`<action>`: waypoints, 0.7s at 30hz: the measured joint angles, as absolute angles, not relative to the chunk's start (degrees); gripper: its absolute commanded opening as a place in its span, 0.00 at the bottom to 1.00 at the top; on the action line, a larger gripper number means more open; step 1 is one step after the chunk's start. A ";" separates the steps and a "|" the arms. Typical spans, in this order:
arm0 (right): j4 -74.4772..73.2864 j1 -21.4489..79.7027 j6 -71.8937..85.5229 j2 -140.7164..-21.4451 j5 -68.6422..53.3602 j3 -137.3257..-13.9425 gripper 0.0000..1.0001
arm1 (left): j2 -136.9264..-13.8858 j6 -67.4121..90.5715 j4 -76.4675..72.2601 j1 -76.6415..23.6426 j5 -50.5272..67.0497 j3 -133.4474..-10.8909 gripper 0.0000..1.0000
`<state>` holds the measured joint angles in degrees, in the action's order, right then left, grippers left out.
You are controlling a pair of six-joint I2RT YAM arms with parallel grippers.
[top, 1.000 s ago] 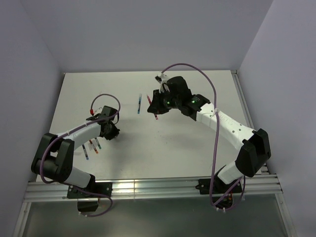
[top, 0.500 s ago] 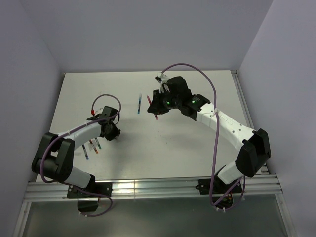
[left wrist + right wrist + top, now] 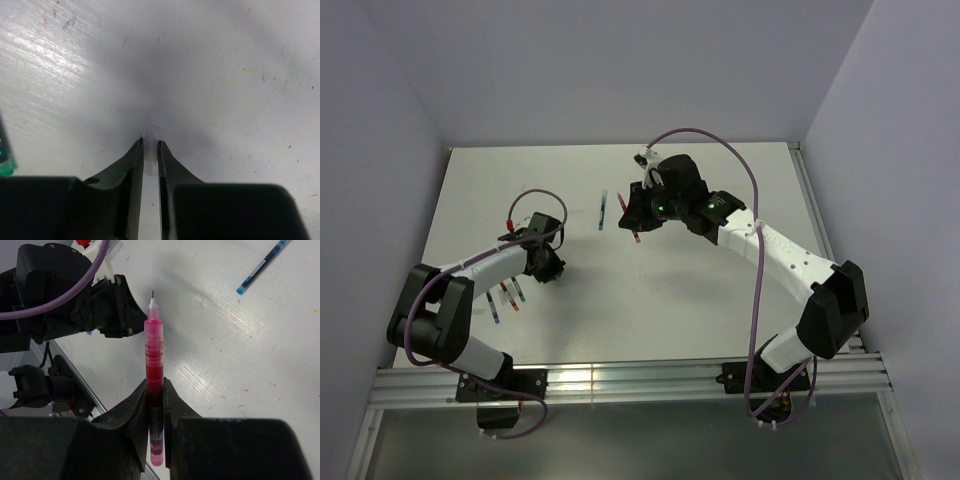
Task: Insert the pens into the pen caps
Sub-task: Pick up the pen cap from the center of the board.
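Observation:
My right gripper (image 3: pixel 156 390) is shut on a red pen (image 3: pixel 154 347), whose fine tip points away from the wrist, above the table. From above, this pen (image 3: pixel 636 235) hangs under the right gripper (image 3: pixel 638 222) near the table's middle. My left gripper (image 3: pixel 150 150) is down at the table surface, shut on a small translucent pen cap (image 3: pixel 150 142) that pokes out past the fingertips. In the top view the left gripper (image 3: pixel 552 267) sits left of centre. A blue pen (image 3: pixel 602 212) lies loose between the two arms and shows again as the blue pen (image 3: pixel 262 266) at the upper right.
Three short pens, blue (image 3: pixel 495 306), red (image 3: pixel 507 297) and green (image 3: pixel 518 291), lie side by side under the left forearm. A green end (image 3: pixel 5 162) shows at the left wrist view's left edge. The left arm's wrist (image 3: pixel 75 300) is to the left of the red pen's tip. Walls enclose the table.
The left arm's wrist has shifted very slightly. The right arm and the red pen have not moved.

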<state>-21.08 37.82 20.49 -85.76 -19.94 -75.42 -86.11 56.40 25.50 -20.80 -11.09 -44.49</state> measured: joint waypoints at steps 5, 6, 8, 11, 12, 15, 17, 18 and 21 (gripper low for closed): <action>-21.08 37.82 20.47 -85.76 -20.01 -75.42 0.00 | -86.17 56.21 25.36 -20.99 -10.59 -44.60 0.00; -21.10 37.82 20.47 -85.76 -20.10 -75.42 0.00 | -86.19 56.18 25.32 -20.99 -10.44 -44.62 0.00; -21.10 37.82 20.43 -85.76 -20.23 -75.42 0.00 | -86.19 56.07 25.28 -20.99 -10.09 -44.71 0.00; -21.08 37.82 20.05 -85.76 -20.67 -75.42 0.00 | -85.56 55.02 25.15 -20.99 -8.34 -44.73 0.00; -21.02 37.82 19.99 -85.76 -20.93 -75.42 0.00 | -84.47 54.43 24.86 -21.02 -6.63 -44.66 0.00; -20.82 37.82 19.77 -85.73 -22.17 -75.42 0.00 | -77.80 53.25 21.85 -21.12 -2.85 -44.05 0.00; -20.45 37.82 19.57 -85.67 -22.98 -75.42 0.00 | -70.02 52.73 17.06 -20.82 0.56 -43.22 0.00; -20.32 37.82 19.42 -85.60 -23.44 -75.40 0.00 | -66.32 52.58 13.89 -20.53 2.46 -42.96 0.00; -19.49 37.82 19.16 -85.08 -24.38 -75.13 0.00 | -58.87 51.88 4.80 -19.42 7.62 -42.96 0.00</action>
<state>-19.49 37.82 19.16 -85.08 -24.38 -75.13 -58.87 51.88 4.80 -19.42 7.62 -42.96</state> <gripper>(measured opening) 0.188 0.168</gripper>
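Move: Between the left fingertips, practically at the hand point, the clear pen cap lies on the board. From that hand the red pen, held by the right hand, is about 20 cm right, 3 cm ahead and 22 cm up; the blue pen lies about 20 cm ahead and 12 cm right; the green pen lies some 12 cm left and 5 cm back. From the right hand, the cap is about 20 cm left, 2 cm back and 22 cm down. Squeezing the last little bit shut on the clear cap, the left fingers lift it about 20 cm off the board, slowly at first and then fast, drifting some 6 cm right and a little forward towards the red pen. On the way the wrist tips the fingers up by roughly 45 degrees, from steeply down towards forward and right. The right hand keeps its grip on the red pen, shifting barely a centimetre. ##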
